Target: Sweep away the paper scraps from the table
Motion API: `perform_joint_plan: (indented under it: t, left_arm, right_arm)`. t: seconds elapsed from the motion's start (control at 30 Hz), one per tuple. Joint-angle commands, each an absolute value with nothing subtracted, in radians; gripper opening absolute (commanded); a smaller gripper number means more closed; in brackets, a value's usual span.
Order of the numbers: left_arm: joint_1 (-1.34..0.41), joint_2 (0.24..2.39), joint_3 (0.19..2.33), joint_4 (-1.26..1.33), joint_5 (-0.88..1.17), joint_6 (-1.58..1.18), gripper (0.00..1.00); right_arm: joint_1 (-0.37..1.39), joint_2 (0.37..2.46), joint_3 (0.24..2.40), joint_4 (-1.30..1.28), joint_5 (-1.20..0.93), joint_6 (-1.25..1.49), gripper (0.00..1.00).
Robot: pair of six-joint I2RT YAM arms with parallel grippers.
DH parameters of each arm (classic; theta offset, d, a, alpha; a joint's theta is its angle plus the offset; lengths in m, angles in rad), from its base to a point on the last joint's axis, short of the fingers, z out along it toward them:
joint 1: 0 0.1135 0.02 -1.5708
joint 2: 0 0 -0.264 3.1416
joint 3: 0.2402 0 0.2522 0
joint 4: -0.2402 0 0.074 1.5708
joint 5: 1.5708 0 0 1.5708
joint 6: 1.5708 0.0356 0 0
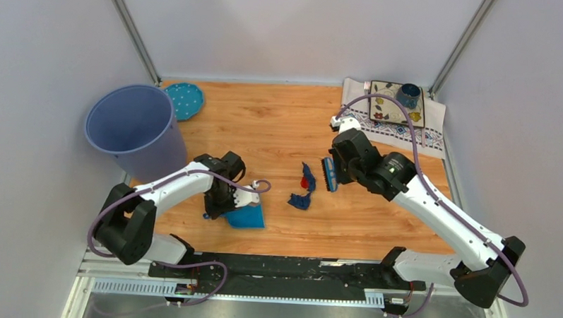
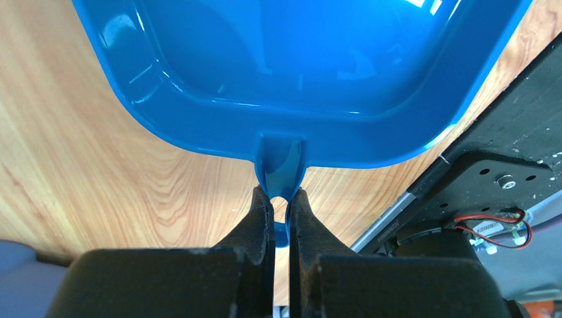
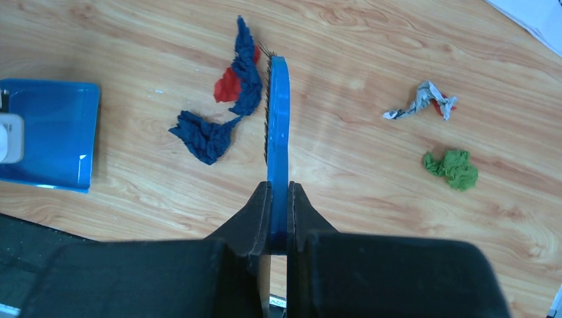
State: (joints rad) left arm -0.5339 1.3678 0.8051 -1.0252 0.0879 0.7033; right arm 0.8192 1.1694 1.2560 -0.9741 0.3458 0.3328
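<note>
My left gripper [image 1: 224, 203] [image 2: 281, 193] is shut on the handle of a blue dustpan [image 1: 248, 216] [image 2: 298, 59] that rests on the table [image 1: 280, 127] near the front edge. My right gripper [image 1: 342, 168] [image 3: 278, 187] is shut on a blue brush [image 1: 329, 173] [image 3: 278, 112], held edge-down. Just left of the brush lie dark blue paper scraps [image 1: 300, 200] [image 3: 205, 136] and a red scrap [image 1: 305, 182] [image 3: 227, 86]. Right of the brush, in the right wrist view, lie a white-grey scrap [image 3: 421, 99] and a green scrap [image 3: 454, 169]; my right arm hides them from above.
A blue-grey bin [image 1: 135, 129] stands at the left, with a dotted teal plate [image 1: 184, 100] behind it. A patterned white cloth [image 1: 435, 132] with a mat and a blue cup [image 1: 408, 95] lies at the back right. A black rail [image 1: 282, 272] runs along the front.
</note>
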Motion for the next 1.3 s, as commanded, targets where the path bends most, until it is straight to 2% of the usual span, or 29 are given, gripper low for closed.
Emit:
perform_joint_plan:
  t: [0.0, 0.17, 0.23, 0.37, 0.6, 0.8, 0.9, 1.13, 1.27]
  left_arm:
    - [-0.598, 1.437, 0.865, -1.019, 0.069, 0.693, 0.00]
    - [-0.629, 1.500, 0.916, -1.025, 0.081, 0.683, 0.00]
    - [-0.629, 1.503, 0.917, -1.025, 0.083, 0.681, 0.00]
    - [-0.629, 1.494, 0.904, -1.020, 0.080, 0.686, 0.00]
    - [-0.629, 1.485, 0.902, -1.034, 0.063, 0.677, 0.00]
    - [-0.635, 1.491, 0.896, -1.028, 0.071, 0.667, 0.00]
    - [-0.643, 1.503, 0.916, -1.028, 0.068, 0.666, 0.00]
    - [-0.675, 1.566, 0.992, -1.022, 0.075, 0.653, 0.00]
    - [-0.701, 1.606, 1.019, -1.020, 0.060, 0.658, 0.00]
  right_arm:
    - [0.737, 1.175, 1.242, -0.927, 0.254, 0.293, 0.00]
    - [0.689, 1.232, 1.334, -0.839, 0.074, 0.213, 0.00]
    - [0.687, 1.271, 1.335, -0.799, -0.099, 0.160, 0.00]
    - [0.687, 1.396, 1.358, -0.779, -0.133, 0.057, 0.00]
    - [0.644, 1.592, 1.460, -0.833, 0.096, -0.063, 0.00]
    - [0.588, 1.655, 1.486, -0.966, 0.322, -0.063, 0.00]
    - [0.543, 1.634, 1.477, -1.025, 0.449, -0.037, 0.00]
    - [0.549, 1.456, 1.476, -1.035, 0.324, -0.006, 0.00]
    - [0.633, 1.353, 1.399, -1.022, 0.401, 0.113, 0.00]
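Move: The right hand holds the brush some 21 cm above the table. The long blue scrap lies about 5 cm ahead and 7 cm left of it, the red scrap 2 cm behind that and 2 cm farther left, and the near blue scrap 2 cm back and 10 cm left of the hand. The grey scrap is roughly 8 cm ahead and 12 cm right. From the left hand, holding the dustpan, the near blue scrap is 5 cm ahead and 25 cm right. Still gripping the raised brush, the right hand loops about 6 cm left, forward and down past the long blue and red scraps, then cuts low back to the right by some 12 cm towards the grey scrap, its left side tilting down, before lifting about 6 cm and easing back and slightly left. The left hand keeps hold of the dustpan and shifts it about 5 cm right and a little forward, in two short steps, towards the near blue scrap. ##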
